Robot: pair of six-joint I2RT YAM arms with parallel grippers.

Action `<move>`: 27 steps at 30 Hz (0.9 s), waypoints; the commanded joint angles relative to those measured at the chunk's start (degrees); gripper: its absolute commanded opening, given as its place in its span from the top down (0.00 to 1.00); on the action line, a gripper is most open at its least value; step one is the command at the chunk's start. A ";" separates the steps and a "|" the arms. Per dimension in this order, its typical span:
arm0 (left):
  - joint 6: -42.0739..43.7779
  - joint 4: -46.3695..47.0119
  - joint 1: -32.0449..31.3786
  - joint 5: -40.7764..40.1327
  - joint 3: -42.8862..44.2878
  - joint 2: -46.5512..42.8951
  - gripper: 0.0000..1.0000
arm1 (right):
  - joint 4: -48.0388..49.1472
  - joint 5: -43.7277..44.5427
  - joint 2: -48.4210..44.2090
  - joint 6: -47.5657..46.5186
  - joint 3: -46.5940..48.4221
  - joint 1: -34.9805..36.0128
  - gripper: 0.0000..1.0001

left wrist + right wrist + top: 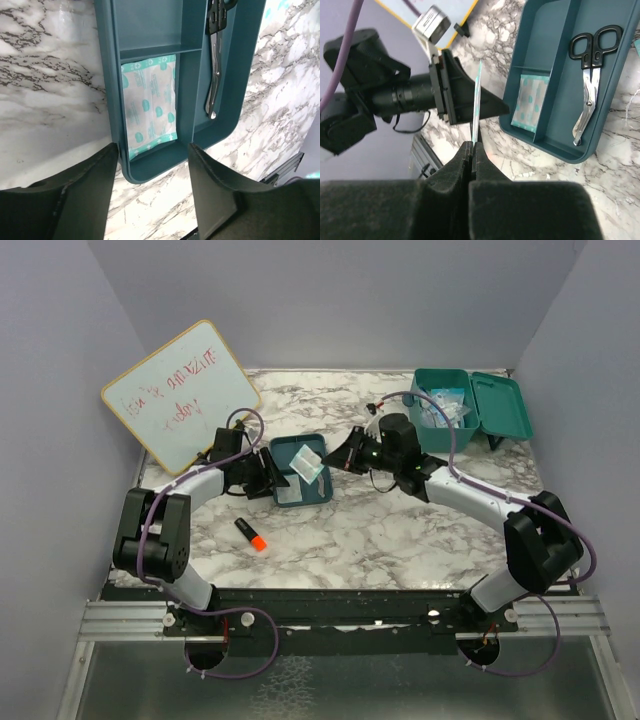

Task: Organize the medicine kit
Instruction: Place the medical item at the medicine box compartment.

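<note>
The medicine kit point(470, 410) is a teal box standing with its lid open at the back right, with packets inside. A flat teal divided tray point(322, 492) lies mid-table. It holds black-handled scissors point(589, 75) and a teal-patterned packet point(150, 105). My right gripper point(472, 145) is shut on a thin packet point(477, 95), seen edge-on and held above the tray. That packet point(308, 462) shows white in the top view. My left gripper point(152, 150) is open and holds nothing, its fingers either side of the tray's near end.
A wooden-framed whiteboard point(180, 395) leans at the back left. A black and orange marker point(251, 534) lies on the marble in front of the tray. The two grippers point(340, 455) face each other across the tray.
</note>
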 commanded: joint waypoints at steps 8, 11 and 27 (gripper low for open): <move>-2.61 1.24 1.23 -10.49 -3.23 -15.19 0.19 | 6.56 14.58 2.16 12.99 -3.74 4.63 1.00; -2.32 0.56 1.68 -14.60 -3.86 -17.63 0.02 | 7.51 17.54 2.75 15.52 -4.33 6.05 0.99; 0.32 -3.11 2.70 -16.24 -5.58 -23.50 0.01 | 6.75 28.96 11.11 23.55 -0.14 12.87 1.00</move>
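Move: The right hand already pinches a flat gauze packet. The tray's near-left compartment, where another packet lies, is about 9 cm to its left, 4 cm ahead and some 14 cm below. In the same tray, the scissors lie about 7 cm ahead and 2 cm left of the hand, and the empty far-left compartment 12 cm ahead and 9 cm left. From the left hand, at the tray's near-left corner, the near-left compartment is about 2 cm ahead, 2 cm right and 2 cm lower. The gauze packet, still pinched in the shut right fingers, is lowered about 7 cm and carried some 4 cm left towards the near-left compartment, the wrist turning clockwise and tipping down. The left hand clears the tray corner, rising about 8 cm and going left while its fingers open wide and its wrist tips up and turns counter-clockwise. ##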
